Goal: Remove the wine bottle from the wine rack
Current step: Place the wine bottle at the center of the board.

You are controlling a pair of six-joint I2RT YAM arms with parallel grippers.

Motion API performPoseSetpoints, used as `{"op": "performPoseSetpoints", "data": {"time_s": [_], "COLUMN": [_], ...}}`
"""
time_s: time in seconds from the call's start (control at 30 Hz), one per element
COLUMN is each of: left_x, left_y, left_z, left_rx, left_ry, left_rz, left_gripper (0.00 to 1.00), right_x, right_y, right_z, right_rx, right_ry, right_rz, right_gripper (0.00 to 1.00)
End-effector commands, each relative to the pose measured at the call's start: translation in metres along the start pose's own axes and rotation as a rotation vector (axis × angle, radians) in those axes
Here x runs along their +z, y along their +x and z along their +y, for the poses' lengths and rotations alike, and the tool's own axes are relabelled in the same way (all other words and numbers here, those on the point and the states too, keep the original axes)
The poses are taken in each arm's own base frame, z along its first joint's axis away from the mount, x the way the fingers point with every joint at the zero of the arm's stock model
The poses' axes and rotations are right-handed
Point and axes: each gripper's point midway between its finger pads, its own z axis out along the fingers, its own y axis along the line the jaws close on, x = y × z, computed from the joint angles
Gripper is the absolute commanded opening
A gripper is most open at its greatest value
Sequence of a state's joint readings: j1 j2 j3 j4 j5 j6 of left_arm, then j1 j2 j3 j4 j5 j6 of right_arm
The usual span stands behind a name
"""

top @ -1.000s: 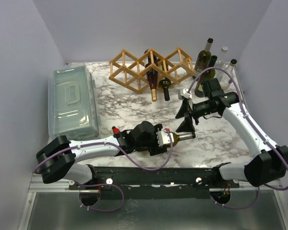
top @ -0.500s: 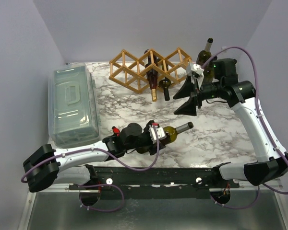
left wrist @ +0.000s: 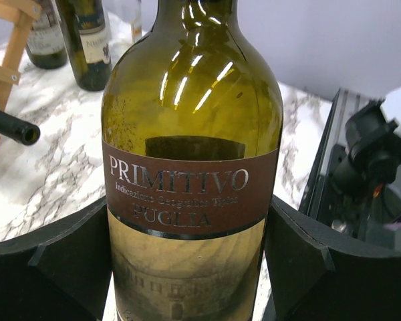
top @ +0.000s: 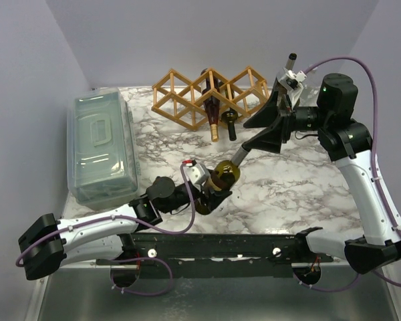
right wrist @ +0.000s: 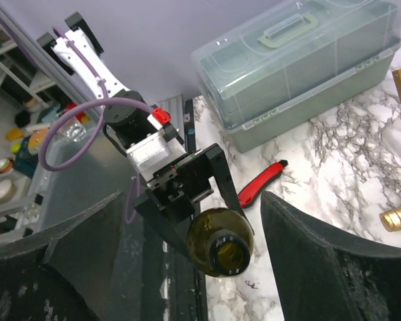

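A green wine bottle (top: 224, 175) with a brown label (left wrist: 192, 190) is tilted off the table, its neck pointing up and right. My left gripper (top: 212, 186) is shut on its body, one black finger (left wrist: 53, 267) on each side. The light wooden wine rack (top: 187, 93) stands at the back and holds two dark bottles (top: 214, 110), necks toward me. My right gripper (top: 271, 124) hangs open above the table by the rack's right end. In the right wrist view the bottle's mouth (right wrist: 228, 255) shows between the spread fingers (right wrist: 334, 261), clear of both.
A clear lidded plastic box (top: 100, 147) fills the left side of the marble table (top: 301, 194). Upright bottles (top: 289, 70) stand at the back right corner. A red-handled tool (right wrist: 262, 182) lies near the box. A black rail (top: 207, 244) runs along the near edge.
My left arm rose and tipped the bottle from lying flat to neck up. My right gripper rose, moved back toward the rack's right end, and spread a little wider.
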State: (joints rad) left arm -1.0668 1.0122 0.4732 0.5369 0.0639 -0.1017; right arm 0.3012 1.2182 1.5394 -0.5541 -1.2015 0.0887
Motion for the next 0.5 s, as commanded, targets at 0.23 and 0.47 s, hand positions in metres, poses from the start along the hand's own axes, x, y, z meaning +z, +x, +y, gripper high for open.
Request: {"op": "performPoseSetpoints", "data": {"time_s": [0.23,0.47], "left_x": [-0.013,-0.010], "left_y": [-0.104,-0.115], "left_z": [-0.006,-0.004], "left_rx": [-0.127,-0.170], "left_ry": [0.005,-0.008], "left_rz": [-0.370,-0.411], "left_gripper": [0.00,0.00], "right_x": [-0.004,0.003], "right_y": [-0.007,0.008], "right_z": [-0.006,-0.007], "right_rx": [0.019,0.083], "right_ry": [0.074,-0.004], "right_rz": [-0.025,-0.022], "right_gripper": [0.85,0.85]}}
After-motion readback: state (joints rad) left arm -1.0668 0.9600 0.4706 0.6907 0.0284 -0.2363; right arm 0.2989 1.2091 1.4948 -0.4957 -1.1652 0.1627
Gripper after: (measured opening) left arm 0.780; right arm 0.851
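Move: The left hand already grips the green wine bottle around its label, neck slanting up and rightwards. The bare middle of the board lies about 16 cm ahead of this hand, 2 cm right and 22 cm below; the red cutter some 9 cm ahead, 18 cm left, and the gold-capped bottle neck in the rack roughly 28 cm ahead, straight in front, both well below. From the open right hand, the board's middle is about 12 cm ahead, 6 cm left and 42 cm below. The left hand keeps its grip on the bottle's body and lifts it nearly straight up by about 6 cm, quickly at first and then slowing, while the wrist tips the right-pointing fingers upwards some 15 degrees, so that the leaning neck swings leftwards towards upright. The right hand stays almost where it is, fingers wide open and pointing left, as the bottle's mouth comes up closer to it from below without being gripped. ##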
